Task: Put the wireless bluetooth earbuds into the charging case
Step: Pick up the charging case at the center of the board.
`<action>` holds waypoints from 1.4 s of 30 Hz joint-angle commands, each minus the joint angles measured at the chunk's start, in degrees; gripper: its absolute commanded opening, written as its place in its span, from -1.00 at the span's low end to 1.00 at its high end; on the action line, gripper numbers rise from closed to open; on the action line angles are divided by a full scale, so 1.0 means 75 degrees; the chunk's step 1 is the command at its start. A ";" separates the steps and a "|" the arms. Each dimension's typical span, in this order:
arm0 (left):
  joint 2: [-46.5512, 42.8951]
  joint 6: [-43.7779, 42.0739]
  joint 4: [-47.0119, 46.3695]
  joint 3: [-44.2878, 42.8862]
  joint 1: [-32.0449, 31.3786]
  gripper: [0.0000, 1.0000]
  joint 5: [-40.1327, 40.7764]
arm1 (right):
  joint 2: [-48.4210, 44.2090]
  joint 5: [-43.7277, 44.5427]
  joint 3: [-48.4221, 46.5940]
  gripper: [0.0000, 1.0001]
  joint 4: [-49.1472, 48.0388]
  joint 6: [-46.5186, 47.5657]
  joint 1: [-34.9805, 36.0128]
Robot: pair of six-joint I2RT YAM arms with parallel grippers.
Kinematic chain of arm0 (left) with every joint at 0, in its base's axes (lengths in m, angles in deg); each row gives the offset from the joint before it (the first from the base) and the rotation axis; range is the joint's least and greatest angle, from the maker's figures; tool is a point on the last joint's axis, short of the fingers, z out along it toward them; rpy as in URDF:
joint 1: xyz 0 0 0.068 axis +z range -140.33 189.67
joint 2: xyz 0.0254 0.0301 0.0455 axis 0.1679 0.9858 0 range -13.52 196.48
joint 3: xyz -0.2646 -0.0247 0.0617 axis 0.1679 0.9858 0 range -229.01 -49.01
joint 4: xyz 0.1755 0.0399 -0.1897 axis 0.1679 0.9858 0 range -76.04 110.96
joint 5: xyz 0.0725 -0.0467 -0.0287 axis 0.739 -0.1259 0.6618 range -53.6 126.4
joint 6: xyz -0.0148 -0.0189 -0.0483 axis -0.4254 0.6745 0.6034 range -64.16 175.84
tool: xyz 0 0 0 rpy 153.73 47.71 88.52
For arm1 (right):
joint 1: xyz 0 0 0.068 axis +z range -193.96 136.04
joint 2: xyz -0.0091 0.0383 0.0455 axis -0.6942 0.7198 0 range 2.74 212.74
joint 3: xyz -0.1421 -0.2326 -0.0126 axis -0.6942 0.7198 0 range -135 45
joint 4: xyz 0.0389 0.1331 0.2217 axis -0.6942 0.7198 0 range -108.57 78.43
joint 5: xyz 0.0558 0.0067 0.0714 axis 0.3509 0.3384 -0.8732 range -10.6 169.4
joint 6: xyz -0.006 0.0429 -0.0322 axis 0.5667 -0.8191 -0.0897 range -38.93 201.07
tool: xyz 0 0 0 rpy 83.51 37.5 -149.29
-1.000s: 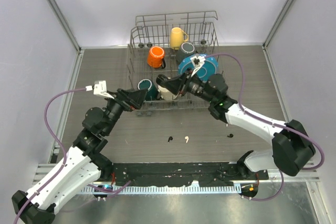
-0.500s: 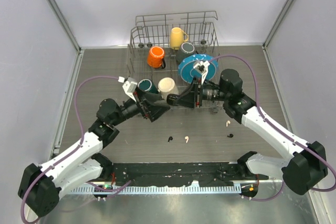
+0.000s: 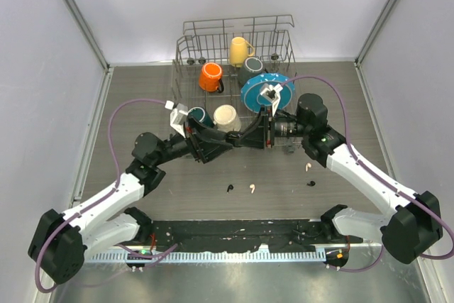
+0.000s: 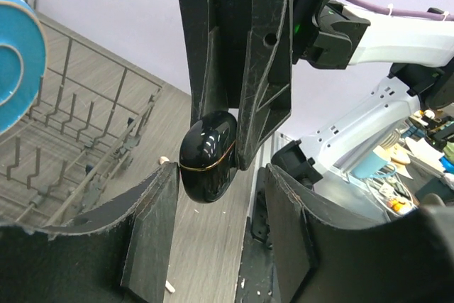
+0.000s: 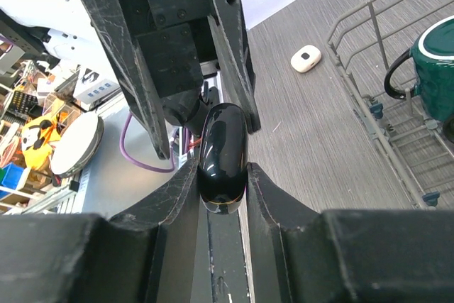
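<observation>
My right gripper (image 5: 221, 168) is shut on a glossy black charging case (image 5: 222, 148), closed, with a thin gold seam, and holds it in the air in front of the rack. My left gripper (image 4: 221, 172) faces it, its jaws standing apart on either side of the case's free end (image 4: 208, 155). In the top view the two grippers meet, left gripper (image 3: 218, 141) against right gripper (image 3: 240, 138). On the table lie the earbuds: a black earbud (image 3: 229, 189), a white earbud (image 3: 252, 189), another white earbud (image 3: 308, 166) and another black earbud (image 3: 311, 184).
A wire dish rack (image 3: 186, 42) stands at the back with an orange mug (image 3: 211, 76), a yellow mug (image 3: 240, 50), a teal mug (image 3: 196, 116), a cream mug (image 3: 225, 116) and a blue plate (image 3: 257, 89). A small white oval object (image 5: 306, 58) lies on the table beside the rack.
The left arm swung right to meet the right gripper and its jaws narrowed around the case. The right gripper drew back from the rack, still holding the case.
</observation>
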 commanded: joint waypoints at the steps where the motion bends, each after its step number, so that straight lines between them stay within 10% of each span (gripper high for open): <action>1: 0.0213 0.0208 -0.0652 -0.0312 -0.0014 0.11 -0.0475 | -0.0140 -0.0128 0.0004 -0.99 -0.0625 -0.0249 -0.0059; 20: 0.0787 0.0922 -0.1918 -0.0242 -0.0014 -0.22 -0.0194 | 0.0071 -0.0292 0.0168 -0.99 -0.1001 -0.0461 -0.0083; 32: 0.0905 0.1075 -0.2164 -0.0242 -0.0014 -1.00 0.0017 | 0.0212 -0.0188 0.0168 -0.95 -0.0954 -0.0473 -0.0083; 38: 0.0963 0.1052 -0.1989 -0.0277 -0.0014 -1.00 0.0111 | 0.0142 0.0550 0.0063 0.24 -0.0486 -0.0262 -0.0118; 42: 0.0917 0.0865 -0.1650 -0.0277 -0.0014 -1.00 0.0251 | -0.0198 0.1300 0.0121 0.48 -0.0450 -0.0320 -0.0200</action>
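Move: Just past the left fingertips sits the black charging case, about 3 cm to that hand's right and 1 cm ahead, level with it. From the right hand it is some 2 cm to the left, still pinched in its fingers. Counted from the left hand, the white mug stands about 14 cm ahead, the teal mug 13 cm ahead and 10 cm left, both some 15 cm lower; the black earbud lies roughly 9 cm back, about 22 cm below. Easing about 1 cm to the right and then about 1 cm forward onto the case, the half-open left hand closes its fingers and pinches the case's near end, while the right hand holds almost still, rising under 1 cm. Only then do the right fingers open wide, that hand starting forward by some 1.5 cm and sinking back slightly. ##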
